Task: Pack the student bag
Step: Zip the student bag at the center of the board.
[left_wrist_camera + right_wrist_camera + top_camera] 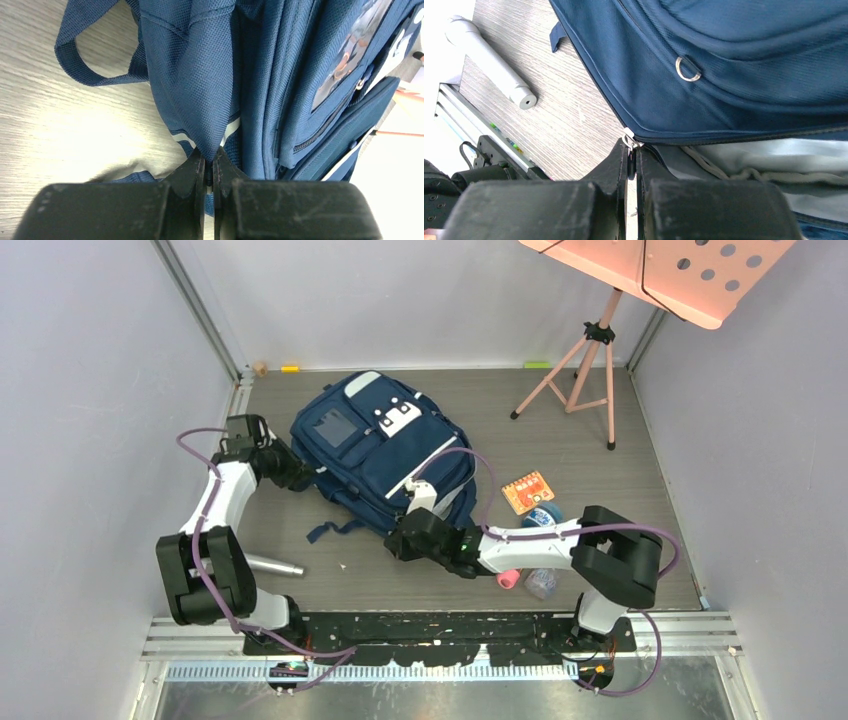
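The navy student bag (380,450) lies in the middle of the table, front pocket with a white patch facing up. My left gripper (303,477) is at the bag's left edge, shut on a fold of its blue fabric (209,120). At the bag's near corner, my right gripper (398,540) is shut on the metal zipper pull (629,140) of the main compartment. Beside that pull the zip gapes and grey lining (754,160) shows. A small metal ring (687,68) hangs on the bag's side panel.
A silver flashlight (272,565) lies left of the right arm. An orange card (526,491), a blue-capped bottle (541,582) and a pink item (508,579) lie near the right forearm. A pink music stand's tripod (585,370) stands at the back right.
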Controlling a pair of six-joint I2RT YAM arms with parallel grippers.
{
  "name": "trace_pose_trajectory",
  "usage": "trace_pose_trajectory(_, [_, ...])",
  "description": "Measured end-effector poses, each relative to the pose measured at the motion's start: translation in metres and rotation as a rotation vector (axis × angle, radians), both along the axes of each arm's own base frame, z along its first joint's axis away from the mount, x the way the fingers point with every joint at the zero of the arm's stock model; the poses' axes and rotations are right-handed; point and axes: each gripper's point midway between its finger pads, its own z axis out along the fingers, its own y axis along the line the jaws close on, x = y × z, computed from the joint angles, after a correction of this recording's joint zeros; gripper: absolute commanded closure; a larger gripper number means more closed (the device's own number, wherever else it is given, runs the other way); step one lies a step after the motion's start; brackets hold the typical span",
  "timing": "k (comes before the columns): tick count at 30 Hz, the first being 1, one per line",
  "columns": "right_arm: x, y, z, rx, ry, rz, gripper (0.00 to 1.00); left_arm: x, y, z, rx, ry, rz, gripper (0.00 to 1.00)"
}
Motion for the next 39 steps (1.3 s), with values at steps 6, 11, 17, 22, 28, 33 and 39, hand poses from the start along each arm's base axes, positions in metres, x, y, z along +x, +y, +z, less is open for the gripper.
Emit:
trace_pose_trajectory(6, [-0.006,-0.011,0.009,0.023,0.002,0.001,1.00,0.020,0.013,-0.003,0.056,0.019,0.014,1.00])
trace_pose_trajectory(11, [-0.009,-0.019,0.015,0.032,0.000,-0.001,1.00,0.040,0.024,-0.004,0.103,0.024,0.014,1.00])
trace_pose_trajectory(17, [-0.010,-0.027,0.017,0.036,-0.003,-0.015,1.00,0.062,0.031,-0.012,0.140,0.028,-0.022,1.00])
trace_pose_trajectory(22, [-0.010,-0.030,0.017,0.035,-0.005,-0.024,1.00,0.065,0.027,-0.014,0.174,0.025,-0.071,0.63])
trace_pose_trajectory(28, [-0.012,-0.032,0.011,0.013,0.002,-0.018,1.00,0.070,0.036,0.002,0.276,-0.033,-0.067,0.28])
trace_pose_trajectory(33, [-0.012,-0.023,0.007,0.001,0.011,0.006,1.00,0.029,0.035,0.020,0.312,-0.092,-0.042,0.23])
trace_pose_trajectory(39, [-0.012,-0.010,0.005,-0.007,0.016,0.036,1.00,-0.029,-0.006,0.021,0.270,-0.150,-0.080,0.27])
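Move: The left gripper already pinches a fold at the left side of the student bag; the bag's middle lies about 16 cm to its right, 5 cm ahead and 4 cm lower, a loose strap 11 cm back and 6 cm right. The zipper pull is some 18 cm right and 13 cm back of it, already in the right gripper's fingers. From the right gripper, the bag's middle is 17 cm ahead and 2 cm left, the open mouth 7 cm ahead and 12 cm right. Bring the left gripper forward about 7 cm and some 3 cm left with the bag's fold pinched, then open the fingers, let go and draw back roughly 10 cm, rising and swinging right, its left side tipping up some 15 degrees. Keep the right gripper shut on the zipper pull, easing it right about 3 cm and slightly up and back, then partly left and down again. ##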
